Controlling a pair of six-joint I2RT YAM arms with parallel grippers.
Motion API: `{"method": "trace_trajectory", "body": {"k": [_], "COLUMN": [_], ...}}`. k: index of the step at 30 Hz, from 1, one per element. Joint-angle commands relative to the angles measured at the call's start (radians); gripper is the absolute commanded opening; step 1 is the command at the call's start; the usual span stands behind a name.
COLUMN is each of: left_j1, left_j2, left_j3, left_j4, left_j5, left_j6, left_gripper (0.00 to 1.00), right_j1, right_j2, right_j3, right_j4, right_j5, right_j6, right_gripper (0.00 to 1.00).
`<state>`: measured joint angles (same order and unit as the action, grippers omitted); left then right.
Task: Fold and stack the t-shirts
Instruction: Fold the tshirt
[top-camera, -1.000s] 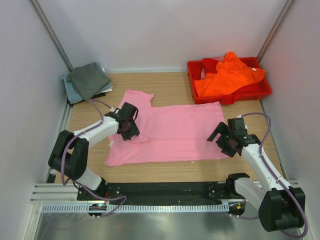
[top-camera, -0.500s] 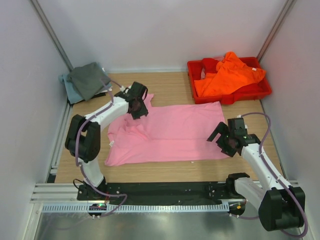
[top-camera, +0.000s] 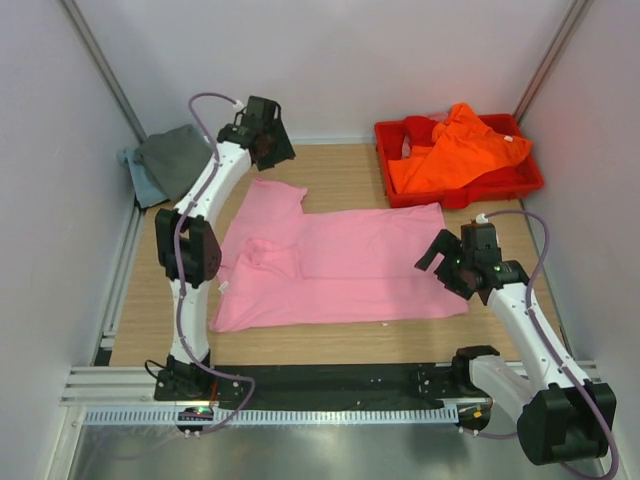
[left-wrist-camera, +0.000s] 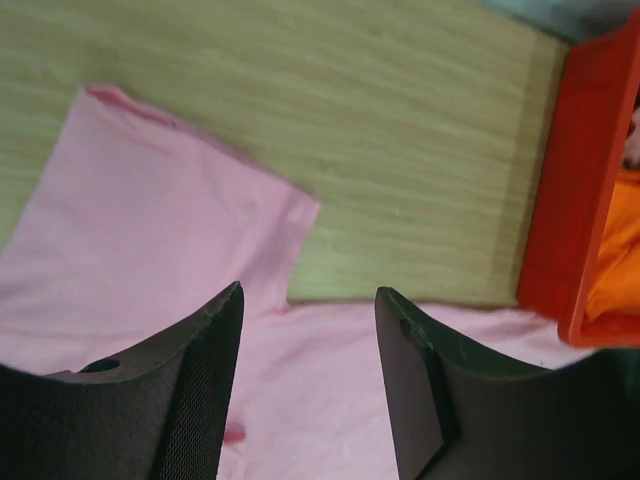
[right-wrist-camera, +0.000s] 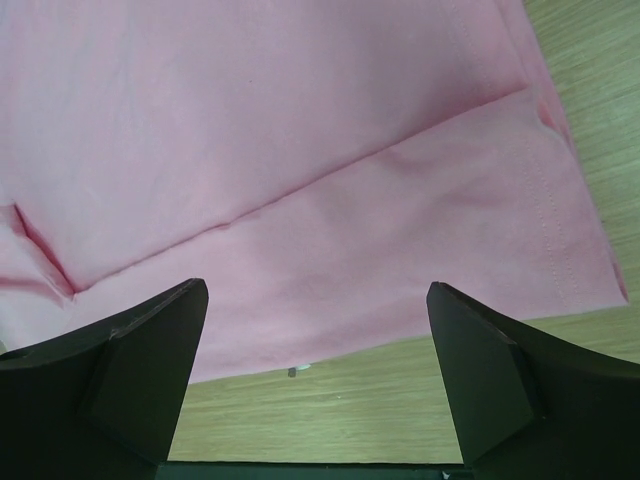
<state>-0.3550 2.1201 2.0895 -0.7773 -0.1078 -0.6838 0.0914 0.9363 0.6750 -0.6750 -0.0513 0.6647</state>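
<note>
The light pink t-shirt (top-camera: 340, 265) lies spread flat on the wooden table, one sleeve (left-wrist-camera: 170, 190) reaching toward the back left. My left gripper (top-camera: 268, 140) hangs high over the table's back edge, open (left-wrist-camera: 310, 290) and holding nothing, with the pink cloth far beneath it. My right gripper (top-camera: 442, 268) hovers wide open (right-wrist-camera: 318, 287) over the shirt's near right hem (right-wrist-camera: 420, 290), not touching it. The bright orange t-shirt (top-camera: 455, 150) is heaped in the red tray. At the back left the dark grey t-shirt (top-camera: 178, 158) lies folded on the pale blue-grey one (top-camera: 135, 170).
The red plastic tray (top-camera: 520, 180) stands at the back right; its wall (left-wrist-camera: 575, 180) shows at the right of the left wrist view. White walls close in the table on three sides. A black rail (top-camera: 330, 380) runs along the near edge by the arm bases.
My left gripper let go of the pink sleeve, rose and swung toward the back wall, opening wider. The sleeve now lies rumpled. My right gripper shifted slightly up.
</note>
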Motion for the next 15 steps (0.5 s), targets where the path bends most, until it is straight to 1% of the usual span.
{"method": "trace_trajectory", "body": {"k": [1,2,3,4,5,7,10,15], "left_j1": [0.108,0.123,0.148,0.162,0.174,0.212,0.248,0.261], "left_j2": [0.128,0.162,0.191,0.252,0.279,0.342,0.391,0.442], "left_j3": [0.127,0.198,0.231,0.265,0.321,0.36,0.359,0.363], "left_j4": [-0.039,-0.046,-0.053,-0.068,-0.074,-0.07,-0.04,-0.039], "left_j5": [0.133,0.149,0.161,0.178,0.218,0.269,0.303,0.332], "left_j6": [0.078,0.085,0.095,0.101,0.108,0.112,0.113,0.138], "left_gripper": [0.55,0.55,0.55,0.56,0.56,0.56,0.56,0.57], "right_j1": [0.002,0.001,0.002,0.002,0.001,0.002,0.001,0.001], "right_j2": [-0.016,-0.017,-0.021,-0.022,-0.024,-0.033,-0.034,-0.004], "right_j3": [0.038,0.04,0.043,0.055,0.061,0.075,0.08,0.077], "right_j4": [0.012,0.017,0.017,0.02,0.017,0.018,0.028,0.032], "right_j5": [-0.057,-0.08,-0.099,-0.128,-0.139,-0.165,-0.182,-0.193], "right_j6": [-0.03,-0.034,-0.04,-0.05,-0.057,-0.069,-0.079,-0.085], "right_gripper": [0.98,0.98,0.98,0.99,0.99,1.0,1.0,1.0]}}
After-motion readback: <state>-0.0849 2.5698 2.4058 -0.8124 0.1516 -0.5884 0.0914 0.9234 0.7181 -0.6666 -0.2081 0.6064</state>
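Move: The left hand, half open, is heading for the outer corner of the pink shirt's far-left sleeve, some 10 cm ahead, 9 cm to its left and about 17 cm below. The sleeve's other corner lies about 7 cm ahead and 4 cm right; the folded-in pink flap is about 16 cm back and 3 cm left. The grey shirt stack sits roughly 13 cm ahead and 28 cm left. From the right hand the outer corner is some 38 cm ahead, 39 cm left and 9 cm lower. Towards the outer corner of the far-left sleeve, the left hand swings forward and left, then sinks steeply over it, dropping about 13 cm in all while going some 10 cm left and 8 cm forward. The wrist tips about 10 degrees further down; the fingers stay half open, with no touch visible. The right hand, wide open above the shirt, eases a little left and up, turning slightly counter-clockwise. ##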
